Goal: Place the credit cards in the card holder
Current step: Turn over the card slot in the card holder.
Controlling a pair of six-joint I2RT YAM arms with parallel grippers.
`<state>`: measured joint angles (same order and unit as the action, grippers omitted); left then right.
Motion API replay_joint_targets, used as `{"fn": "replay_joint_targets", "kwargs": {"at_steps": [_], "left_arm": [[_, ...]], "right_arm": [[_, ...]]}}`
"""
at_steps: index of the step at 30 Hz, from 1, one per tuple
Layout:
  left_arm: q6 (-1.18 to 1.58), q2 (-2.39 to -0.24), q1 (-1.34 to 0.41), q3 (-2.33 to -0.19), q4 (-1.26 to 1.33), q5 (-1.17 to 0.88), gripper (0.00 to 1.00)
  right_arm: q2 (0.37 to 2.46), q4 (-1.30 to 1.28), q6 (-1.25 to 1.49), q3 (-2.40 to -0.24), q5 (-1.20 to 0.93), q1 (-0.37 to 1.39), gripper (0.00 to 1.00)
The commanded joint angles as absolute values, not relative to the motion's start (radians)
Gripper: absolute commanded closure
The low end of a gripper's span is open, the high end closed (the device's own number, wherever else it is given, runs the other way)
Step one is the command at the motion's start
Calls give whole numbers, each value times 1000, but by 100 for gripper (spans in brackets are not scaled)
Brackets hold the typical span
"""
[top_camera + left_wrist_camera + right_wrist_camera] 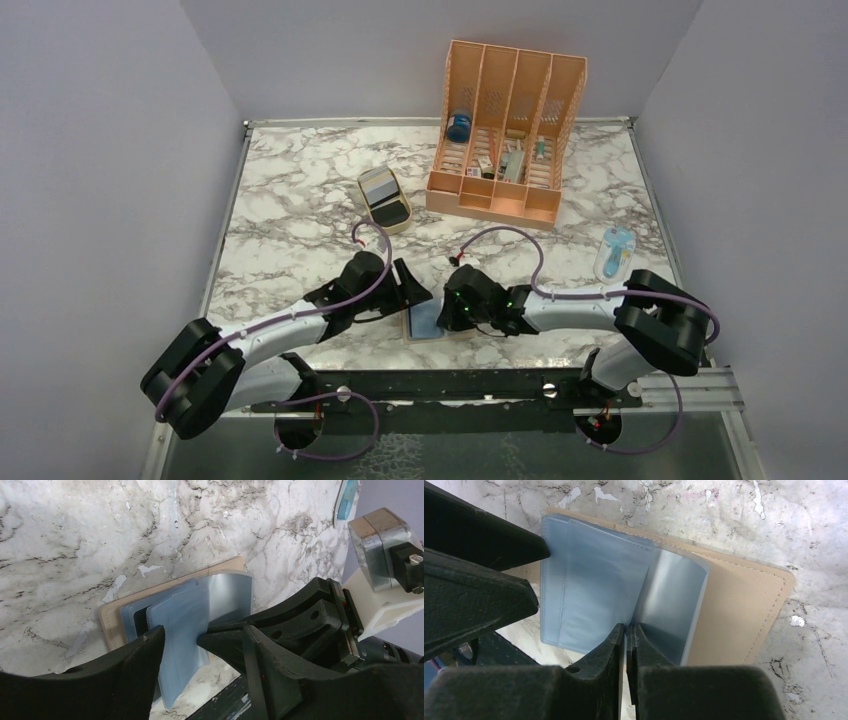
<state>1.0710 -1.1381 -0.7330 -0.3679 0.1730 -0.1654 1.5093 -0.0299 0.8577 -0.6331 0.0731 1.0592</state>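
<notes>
The card holder [424, 322], a tan wallet with light-blue pockets, lies open on the marble between my two grippers. In the right wrist view my right gripper [626, 632] is shut on one thin light-blue pocket leaf [674, 595] and holds it raised off the tan cover [744, 610]. My left gripper [200, 632] stands open astride that leaf [185, 625], not closed on it. A dark shape [141, 621] shows in one pocket. Two credit cards, one silver-grey [378, 184] and one black [391, 212], lie in a tan oval tray farther back.
The tan oval tray [366, 200] sits behind the left arm. A big orange slotted organizer [505, 130] with small items stands at the back. A blue and white object [613, 253] lies near the right edge. The table's front rail is just in front of the card holder.
</notes>
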Motion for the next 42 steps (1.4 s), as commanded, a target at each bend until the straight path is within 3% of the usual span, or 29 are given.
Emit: {"fn": "replay_joint_targets", "kwargs": {"at_steps": [1, 15, 20, 23, 31, 37, 42], "left_arm": [[1062, -1169, -729, -364, 211, -186, 39], [1106, -1230, -734, -341, 323, -225, 39], [1132, -1234, -755, -357, 366, -247, 39], [1153, -1255, -774, -364, 407, -259, 39], [1167, -1281, -849, -474, 442, -246, 38], [1154, -1402, -897, -539, 443, -228, 39], [1082, -1411, -896, -610, 336, -173, 39]], "right_arm": [[1521, -6, 870, -597, 107, 1064, 94], [1512, 24, 872, -578, 92, 1064, 94], [1478, 1, 865, -592, 88, 1063, 83], [1407, -50, 855, -601, 105, 1064, 73], [1046, -230, 825, -539, 155, 1064, 57], [782, -308, 818, -486, 215, 1063, 55], [730, -329, 810, -502, 218, 1064, 56]]}}
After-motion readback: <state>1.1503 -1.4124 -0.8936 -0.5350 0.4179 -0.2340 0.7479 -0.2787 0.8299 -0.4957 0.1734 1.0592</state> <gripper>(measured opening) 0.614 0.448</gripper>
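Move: The card slot's raised page is already pinched in the right fingertips; its middle is about 2 cm ahead of that hand, at its height. The card holder's middle lies under it, also 2 cm ahead and about 2 cm below. From the left hand, the page is some 4 cm back, 2 cm to the right and 6 cm below. The tan card box stands roughly 25 cm ahead of the left hand, 11 cm to its left and 7 cm below. The card slot's page is first kept pinched by the still right hand. Then the right fingers open, let it go and pull up about 12 cm and 6 cm right, tilting upward some 20 degrees. The left hand, fingers staying open, sinks about 1 cm, then sweeps some 9 cm right across the holder, rising 5 cm late on before easing down a little. ##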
